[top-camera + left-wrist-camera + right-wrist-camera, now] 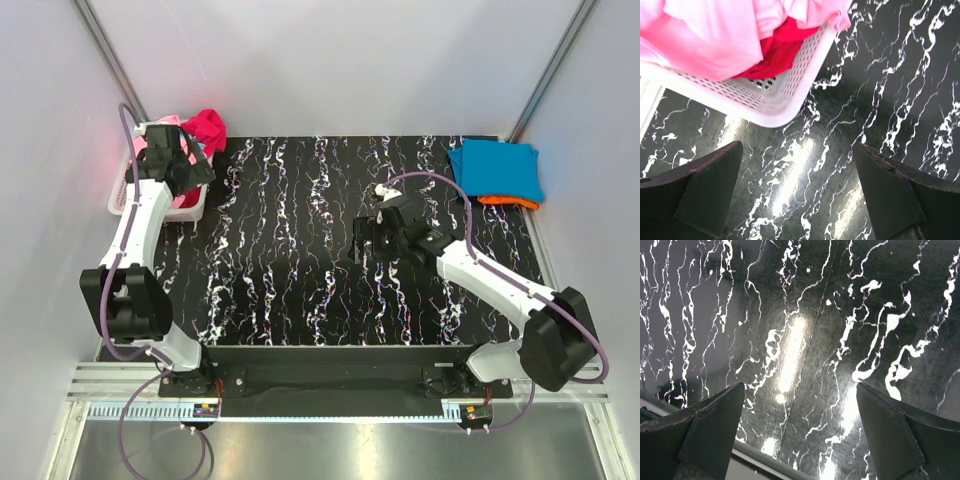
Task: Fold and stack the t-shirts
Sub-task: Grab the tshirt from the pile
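A light pink t-shirt (715,35) lies heaped over a magenta-red t-shirt (775,50) in the white slatted basket (765,100). From above, the magenta shirt (207,127) pokes out at the basket's far end. My left gripper (196,168) hovers by the basket's right corner. In its wrist view the left gripper (797,165) is open, with only table between the fingers. A folded blue t-shirt (495,168) rests on an orange one (508,203) at the back right. My right gripper (366,238) hangs open over mid-table, and its wrist view shows the right gripper (800,410) empty.
The black marbled table top (300,260) fills the work area, with white walls on three sides. The basket (190,205) stands at the back left edge. The table's near edge (755,457) is well away from my right fingers.
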Available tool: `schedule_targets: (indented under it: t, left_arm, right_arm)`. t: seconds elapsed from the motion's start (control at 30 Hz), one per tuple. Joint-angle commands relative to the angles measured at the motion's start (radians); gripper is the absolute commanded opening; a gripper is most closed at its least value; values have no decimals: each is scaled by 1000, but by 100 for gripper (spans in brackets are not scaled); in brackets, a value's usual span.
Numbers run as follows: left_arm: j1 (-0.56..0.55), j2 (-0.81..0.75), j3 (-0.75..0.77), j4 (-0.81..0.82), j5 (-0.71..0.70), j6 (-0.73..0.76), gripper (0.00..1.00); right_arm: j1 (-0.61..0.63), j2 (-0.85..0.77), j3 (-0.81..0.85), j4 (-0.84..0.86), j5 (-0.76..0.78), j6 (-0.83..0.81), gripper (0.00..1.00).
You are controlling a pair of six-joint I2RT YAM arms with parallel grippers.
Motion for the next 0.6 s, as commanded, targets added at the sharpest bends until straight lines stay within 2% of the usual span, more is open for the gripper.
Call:
schedule_targets:
  t: [0.0, 0.17, 0.4, 0.57]
  left_arm:
    - [37, 32, 117, 55, -14, -17, 99]
    - [134, 178, 246, 54, 43, -87, 99]
    - [155, 401, 437, 54, -87, -67, 95]
    - [165, 519, 491, 55, -107, -63, 94]
  right_arm:
    - [12, 26, 49, 72, -1, -10, 100]
    - [12, 87, 63, 110, -33, -7, 100]
    - [12, 200, 131, 135, -53, -33, 100]
    - [12, 306, 183, 144, -80, -41, 100]
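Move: The pink t-shirt lies heaped in the white basket, its middle about 16 cm ahead of the left hand, 11 cm to its left and 12 cm below. The basket's middle is about 15 cm ahead and 13 cm left; a red t-shirt hangs over its far right corner, roughly 27 cm ahead and 1 cm left. From the right hand, the pink t-shirt lies around 30 cm ahead, 54 cm left and slightly lower. The pink t-shirt is approached by the left hand, which swings forward and left about 10 cm each, in over the basket's near right corner. It rises a couple of centimetres, then sinks about 7 towards the cloth, turning some 15 degrees counter-clockwise, fingers wide open and not yet gripping. The empty, open right hand drifts forward, left and down over bare table, 3 to 4 cm each way. ##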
